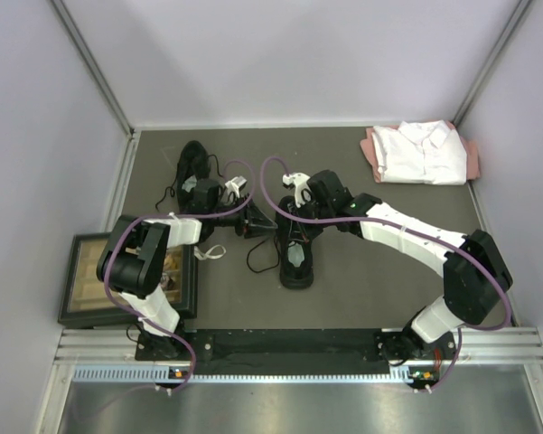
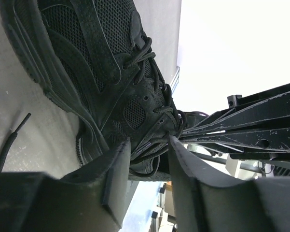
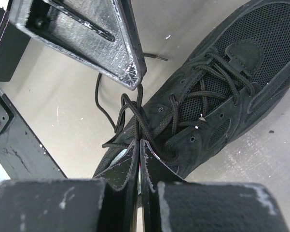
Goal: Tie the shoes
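Two black shoes lie on the grey mat: one [image 1: 196, 163] at the back left, the other [image 1: 298, 258] in the middle, its pale insole showing. Both grippers meet over the middle shoe's laces. My right gripper [image 3: 139, 141] is shut on a black lace just above the shoe [image 3: 231, 96]. A finger of the left gripper [image 3: 111, 43] hangs right above it, with lace strands running up to its tip. In the left wrist view my left gripper [image 2: 149, 142] stands open, its fingers apart with lace strands and the shoe's [image 2: 96, 72] collar between them. The right gripper's fingers [image 2: 251, 125] come in from the right.
A folded white shirt [image 1: 416, 152] lies at the back right corner. A black-framed box [image 1: 90, 280] sits beside the left arm's base. A loose lace end [image 2: 9, 145] trails on the mat. Walls close in the mat on three sides.
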`<state>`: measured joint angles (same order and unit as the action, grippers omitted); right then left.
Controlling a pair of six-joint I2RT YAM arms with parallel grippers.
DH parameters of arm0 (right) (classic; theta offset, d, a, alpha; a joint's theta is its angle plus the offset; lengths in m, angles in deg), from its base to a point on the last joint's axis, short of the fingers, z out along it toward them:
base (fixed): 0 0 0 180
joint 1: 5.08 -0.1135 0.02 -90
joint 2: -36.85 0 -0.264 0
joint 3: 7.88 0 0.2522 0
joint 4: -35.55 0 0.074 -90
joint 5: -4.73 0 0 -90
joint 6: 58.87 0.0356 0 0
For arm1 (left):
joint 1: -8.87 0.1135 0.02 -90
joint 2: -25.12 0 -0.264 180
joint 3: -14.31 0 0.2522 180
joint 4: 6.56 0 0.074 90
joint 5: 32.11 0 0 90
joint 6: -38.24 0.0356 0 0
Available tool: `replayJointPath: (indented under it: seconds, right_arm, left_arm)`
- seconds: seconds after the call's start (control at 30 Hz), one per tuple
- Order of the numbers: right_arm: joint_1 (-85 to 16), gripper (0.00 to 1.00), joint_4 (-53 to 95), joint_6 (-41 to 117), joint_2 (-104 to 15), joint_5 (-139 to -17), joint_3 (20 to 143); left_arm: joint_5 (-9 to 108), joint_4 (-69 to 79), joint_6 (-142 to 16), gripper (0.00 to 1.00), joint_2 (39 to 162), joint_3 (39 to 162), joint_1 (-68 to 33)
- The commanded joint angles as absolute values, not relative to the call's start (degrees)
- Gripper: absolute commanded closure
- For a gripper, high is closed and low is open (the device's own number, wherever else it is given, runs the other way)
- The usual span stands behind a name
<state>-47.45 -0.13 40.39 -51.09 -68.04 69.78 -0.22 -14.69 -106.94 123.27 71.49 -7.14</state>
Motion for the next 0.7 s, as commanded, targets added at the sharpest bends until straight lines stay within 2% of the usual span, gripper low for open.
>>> replayJointPath:
  seconds: [0.0,0.1,0.27,0.37,0.4,0.5,0.6,0.63,0.67]
  right_arm:
    - [-48.1,1.0,2.3,41.0,-51.7,-67.2,71.6]
    - [-48.1,1.0,2.3,41.1,-51.9,-67.1,71.7]
    - [-48.1,1.0,2.3,41.0,-52.1,-66.9,72.0]
    - [-48.1,1.0,2.4,41.0,-52.1,-66.5,72.2]
    - [-48.1,1.0,2.0,40.7,-52.1,-66.3,72.5]
    - [-48.1,1.0,0.6,39.5,-51.7,-65.2,73.6]
    - [-47.7,0.84,-0.8,36.9,-49.6,-63.4,74.3]
    - [-47.8,0.74,-1.3,36.0,-48.8,-63.0,74.3]
    - [-47.8,0.69,-1.3,34.8,-47.8,-62.4,74.2]
  left_arm:
    - [-1.8,-19.2,-107.9,0.62,123.8,72.1,-7.2]
    - [-2.7,-21.8,-110.0,0.71,124.6,72.2,-7.4]
    - [-2.8,-22.5,-110.5,0.76,124.2,71.7,-7.7]
    - [-2.8,-22.6,-110.6,0.87,123.9,71.4,-7.7]
    - [-2.9,-22.6,-110.4,0.97,123.8,71.3,-7.7]
    - [-3.0,-21.6,-109.7,1.0,123.1,71.4,-7.6]
    - [-2.3,-17.4,-107.0,1.0,121.9,72.8,-6.3]
    - [-2.1,-14.4,-105.1,1.0,121.4,73.6,-5.6]
    - [-1.4,-13.4,-104.3,1.0,120.8,73.9,-5.0]
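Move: The black lace I want with my left hand runs between its open jaws, about 1 cm back and 1 cm to the right; my shut right fingers pinch it, some 4 cm back and 5 cm to the right of my left. The shoe's middle is 4 cm back, 5 cm right and about 6 cm below my left hand. A slack lace loop lies on the table 8 cm back of that hand and 2 cm to its left, roughly 11 cm down. I close my left jaws from about half open to fully shut on the lace just above my right fingertips, staying almost in place with only about half a centimetre of lift. My right hand keeps its pinch over the shoe, then opens its jaws about a fifth to let go of the strand, barely shifting. ##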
